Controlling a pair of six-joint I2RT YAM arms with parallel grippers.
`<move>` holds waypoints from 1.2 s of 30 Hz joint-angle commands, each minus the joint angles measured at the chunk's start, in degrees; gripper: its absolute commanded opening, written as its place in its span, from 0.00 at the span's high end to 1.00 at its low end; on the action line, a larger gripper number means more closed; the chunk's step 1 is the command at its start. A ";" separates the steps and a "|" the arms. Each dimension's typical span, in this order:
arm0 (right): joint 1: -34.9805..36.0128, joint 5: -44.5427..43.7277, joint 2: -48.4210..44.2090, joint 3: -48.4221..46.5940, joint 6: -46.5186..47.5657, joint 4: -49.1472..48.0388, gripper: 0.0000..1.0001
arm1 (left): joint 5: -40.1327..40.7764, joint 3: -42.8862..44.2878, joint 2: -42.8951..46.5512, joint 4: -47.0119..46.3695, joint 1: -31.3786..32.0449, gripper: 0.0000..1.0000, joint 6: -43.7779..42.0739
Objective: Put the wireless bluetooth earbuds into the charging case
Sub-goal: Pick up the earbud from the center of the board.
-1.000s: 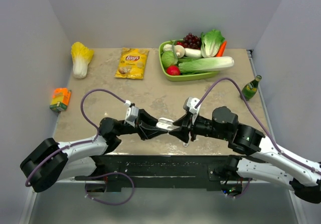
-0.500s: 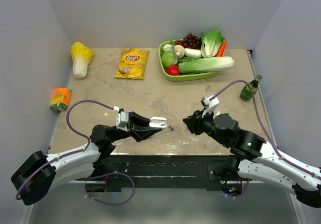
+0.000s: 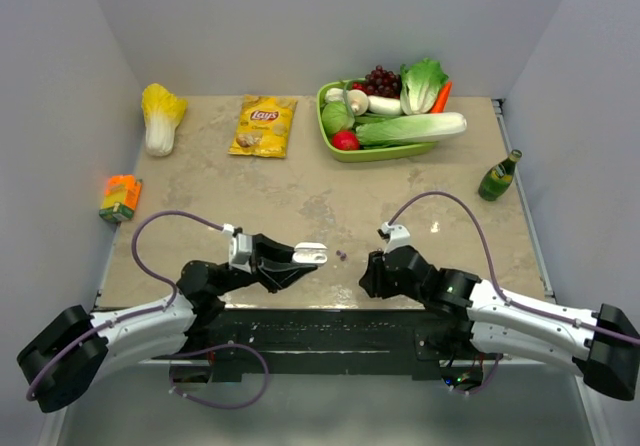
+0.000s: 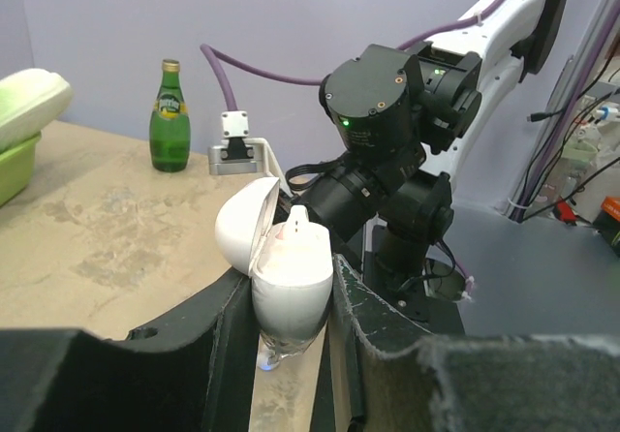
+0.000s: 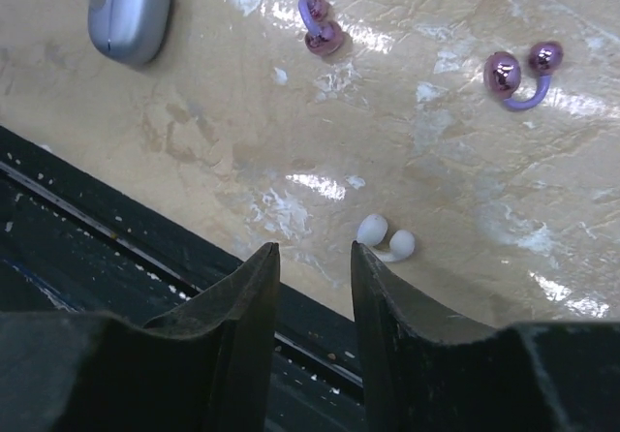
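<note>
The white charging case stands upright with its lid swung open, and my left gripper is shut on its body; it shows in the top view as the white case. A white earbud tip sticks up from the case. My right gripper hangs open over the table's near edge with nothing between its fingers. A white earbud lies on the table just beyond its right fingertip. Two lilac-purple earbuds lie farther out; one purple earbud shows from above.
A closed lilac-grey case lies on the table to the left of the purple buds. A green bottle stands at the right, with a vegetable tray, chip bag, cabbage and orange carton farther back. The black base rail borders the near edge.
The two grippers have parted. My right arm has drawn back and swung down to the table's near edge. My left gripper has pulled left, still holding the case.
</note>
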State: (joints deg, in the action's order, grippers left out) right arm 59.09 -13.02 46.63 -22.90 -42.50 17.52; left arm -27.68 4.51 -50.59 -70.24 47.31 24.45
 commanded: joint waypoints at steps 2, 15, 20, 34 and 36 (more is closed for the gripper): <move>0.15 2.12 4.34 -1.54 -2.50 -2.41 0.63 | 2.02 -1.43 -1.62 -7.28 2.43 1.00 -0.89; 0.15 -4.56 -0.66 4.09 -14.97 2.43 1.00 | 2.46 -3.02 -3.20 -9.22 3.49 1.00 -1.16; 0.15 -4.91 1.53 4.53 -17.09 3.22 1.00 | 2.10 -3.37 -3.55 -9.83 3.49 1.00 -0.98; 0.15 -5.97 8.30 5.49 -19.29 -1.08 1.00 | 2.19 -6.18 -3.38 -11.76 3.67 1.00 0.07; 0.15 -6.93 9.88 4.88 -18.85 -1.78 1.00 | 2.37 -6.27 -3.38 -11.76 3.67 1.00 0.07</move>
State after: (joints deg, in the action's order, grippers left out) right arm 59.13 -16.21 54.04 -17.65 -60.45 16.23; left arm -25.89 2.98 -54.15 -72.73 50.72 24.69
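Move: The remaining white earbud lies about 6 cm below the right hand, roughly 2 cm ahead and 1 cm to its right. At table height too, one purple earbud is about 10 cm ahead and 3 cm right of that hand, the other about 9 cm ahead and 6 cm left, and the blue case some 8 cm ahead and 17 cm left. From the left hand, the white earbud is about 4 cm ahead, 14 cm right and 23 cm below. Down goes the right hand, about 5.5 cm towards the white earbud, with a drift of some 2 cm to its right, while the fingers shut on nothing and stay shut. The wrist turns about 15 degrees clockwise and tips the fingers more steeply down, bringing the closed tips right beside the earbud's stem; whether they touch can't be seen. The left hand sinks about 2 cm, still gripping the open charging case. ##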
